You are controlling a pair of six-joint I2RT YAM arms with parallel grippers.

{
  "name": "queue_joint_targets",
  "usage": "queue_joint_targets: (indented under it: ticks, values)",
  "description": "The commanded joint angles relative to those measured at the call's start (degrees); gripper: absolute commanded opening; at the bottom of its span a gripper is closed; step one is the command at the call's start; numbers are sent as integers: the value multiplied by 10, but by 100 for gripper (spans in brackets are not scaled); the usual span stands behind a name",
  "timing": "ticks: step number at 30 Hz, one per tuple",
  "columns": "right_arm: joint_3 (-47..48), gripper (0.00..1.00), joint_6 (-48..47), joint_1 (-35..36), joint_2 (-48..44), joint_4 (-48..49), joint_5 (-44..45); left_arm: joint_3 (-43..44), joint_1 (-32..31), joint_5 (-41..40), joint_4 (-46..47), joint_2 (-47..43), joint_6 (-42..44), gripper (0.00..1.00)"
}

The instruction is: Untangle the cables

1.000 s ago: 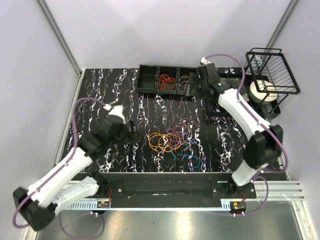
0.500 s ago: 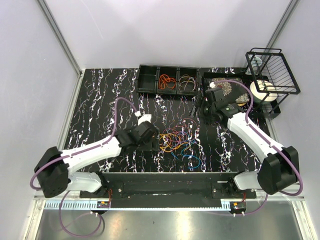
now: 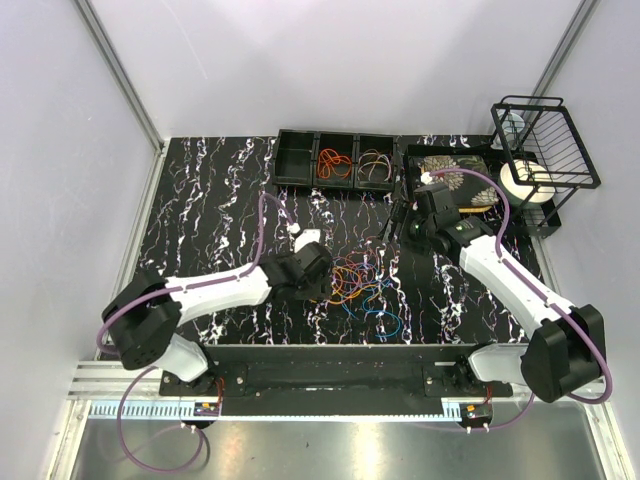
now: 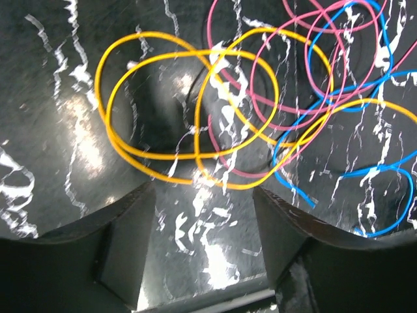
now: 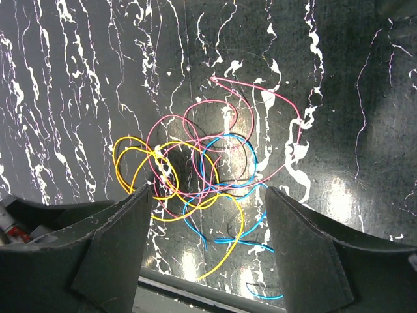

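The cables (image 3: pixel 355 283) lie in one tangle mid-table: yellow, pink and blue loops crossing over each other. My left gripper (image 3: pixel 323 284) sits low at the tangle's left edge. In the left wrist view it (image 4: pixel 203 190) is open with only bare tabletop between its fingers, and the yellow loops (image 4: pixel 171 157) lie just beyond the tips. My right gripper (image 3: pixel 400 222) hangs above the table, up and right of the tangle. It (image 5: pixel 207 189) is open and empty, looking down on the cables (image 5: pixel 202 176).
A black three-compartment tray (image 3: pixel 297 160) stands at the back, with orange loops (image 3: pixel 333 163) and brownish loops (image 3: pixel 375 162) in two compartments. A patterned tray (image 3: pixel 455 165), a black wire rack (image 3: pixel 545 140) and a white roll (image 3: pixel 520 182) stand at the back right.
My left arm swung right, from the table's left side to the tangle's edge, its jaws narrowing. My right arm came from over the back tray towards the tangle.
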Motion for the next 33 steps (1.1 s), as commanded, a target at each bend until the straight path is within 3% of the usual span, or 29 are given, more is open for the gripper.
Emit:
queue_joint_targets:
  ticks: [1, 7, 10, 11, 12, 17, 28, 33]
  values:
    - [-1, 76, -15, 4, -20, 3, -1, 31, -3, -26, 32, 30, -9, 63]
    - [-1, 75, -22, 4, -17, 0, -5, 42, -3, -31, 33, 59, -10, 45]
    - [-1, 76, -24, 4, -12, 1, -6, 49, -3, -34, 37, 68, -8, 28]
    - [0, 75, -24, 3, -10, 1, -6, 52, -3, -31, 36, 71, -6, 9]
    - [0, 75, -25, 5, -8, 1, -8, 57, -3, -30, 34, 76, -2, 2]
    - [-1, 74, -23, 4, -5, 1, -16, 100, -3, -32, -11, 61, 15, 0]
    - [-5, 75, -21, 4, -85, 68, -118, 265, -3, -118, -181, -118, 91, 0]
    - [-30, 76, -2, 5, -101, 121, -176, 204, -3, -142, -153, -148, 94, 0]
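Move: The near edge of the yellow cable's loops lies almost under my open left fingers, some 3 cm down; their middle is about 4 cm ahead and 2 cm right of that hand. From the same hand, the pink cable's coils centre roughly 10 cm right and 7 cm ahead, the blue cable about 12 cm right and level with it. From my right hand, the yellow loops are some 15 cm left, 6 cm back and 12 cm below; the pink coils 8 cm left, 3 cm back, equally low. I sink my left hand about 2 cm onto the near side of the yellow loops, shut the fingers on the cable, then, keeping the pinch, ease slightly forward and pull it swiftly up about 25 cm, fingertips tipping outward by some 25 degrees. Late on, my open right hand rises 6 cm and shifts a little left, swinging counter-clockwise and touching nothing. ##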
